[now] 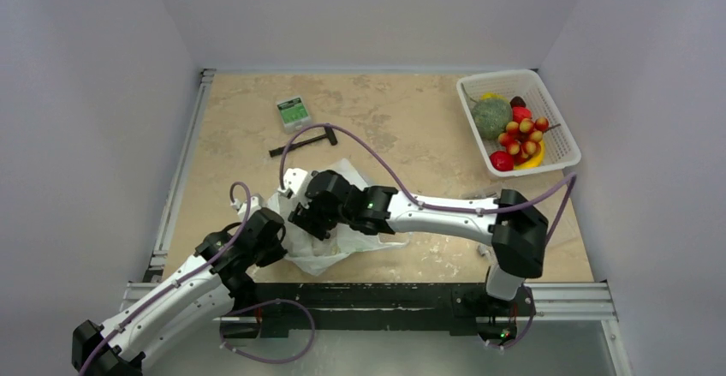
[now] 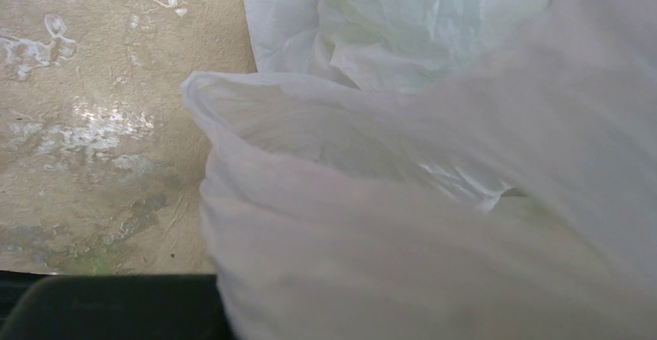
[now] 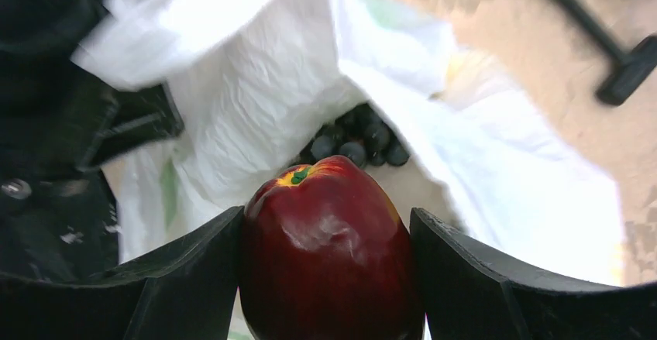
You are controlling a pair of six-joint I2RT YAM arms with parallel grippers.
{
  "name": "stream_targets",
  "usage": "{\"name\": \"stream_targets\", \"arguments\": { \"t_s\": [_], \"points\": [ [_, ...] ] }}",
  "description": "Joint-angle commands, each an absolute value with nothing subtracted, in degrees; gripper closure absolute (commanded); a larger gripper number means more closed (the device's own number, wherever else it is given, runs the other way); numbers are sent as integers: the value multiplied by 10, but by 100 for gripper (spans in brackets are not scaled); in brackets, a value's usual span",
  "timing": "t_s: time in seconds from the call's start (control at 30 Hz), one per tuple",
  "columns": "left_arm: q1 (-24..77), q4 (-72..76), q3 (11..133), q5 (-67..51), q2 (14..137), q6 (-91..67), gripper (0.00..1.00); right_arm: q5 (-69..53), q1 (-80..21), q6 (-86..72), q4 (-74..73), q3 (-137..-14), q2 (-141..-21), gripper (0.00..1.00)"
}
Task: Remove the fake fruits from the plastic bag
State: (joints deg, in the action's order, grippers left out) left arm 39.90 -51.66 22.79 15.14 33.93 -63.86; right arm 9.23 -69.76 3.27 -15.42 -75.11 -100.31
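Note:
The white plastic bag lies crumpled at the near middle of the table, its mouth held up. My right gripper reaches into that mouth. In the right wrist view its fingers press both sides of a dark red apple, so the right gripper is shut on it. Behind the apple a bunch of dark grapes lies inside the bag. My left gripper sits at the bag's left edge, shut on the film. Bag film fills the left wrist view and hides those jaws.
A white basket at the far right holds red grapes, a green melon and other fruit. A small green-labelled box and a black tool lie behind the bag. Metal rails edge the table.

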Motion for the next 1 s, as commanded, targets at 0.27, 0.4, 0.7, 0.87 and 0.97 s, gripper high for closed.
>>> {"name": "stream_targets", "arguments": {
  "t_s": [0.27, 0.4, 0.7, 0.87, 0.97],
  "points": [
    [402, -531, 244, 159, 328, -632, 100, 11, -655, -80, 16, -682, -872, 76],
    [402, -524, 244, 158, 332, -629, 100, -133, -570, -190, 141, -630, -831, 77],
    [402, -535, 256, 158, 329, -623, 100, -161, -457, -281, 167, -633, -816, 91],
    [402, -529, 252, 155, 320, -626, 100, 59, -364, -299, 103, -629, -788, 98],
    [402, -530, 262, 156, 327, -622, 100, 173, -306, -313, 71, -630, -790, 99]
  ]
}}
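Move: The open basket, where the held dark red fruit is to go, lies roughly 32 cm ahead of the right hand, 53 cm to its right and 9 cm below. The red fruit in its near left corner is about 20 cm ahead and 46 cm right; the hammer is 28 cm ahead and 6 cm left. Black grapes in the bag lie 6 cm ahead, 2 cm left, 11 cm down. From the left hand, the basket is some 39 cm ahead and 62 cm right. Straight up at first, by about 6 cm, the right hand lifts the dark red fruit away from the bag, then carries it forward while still rising and finally sweeps right towards the basket. Its fingers keep their hold as they swing from slanting down up towards level, with a late clockwise turn of some 35 degrees. The left hand stays put, shut on the bag's edge. ##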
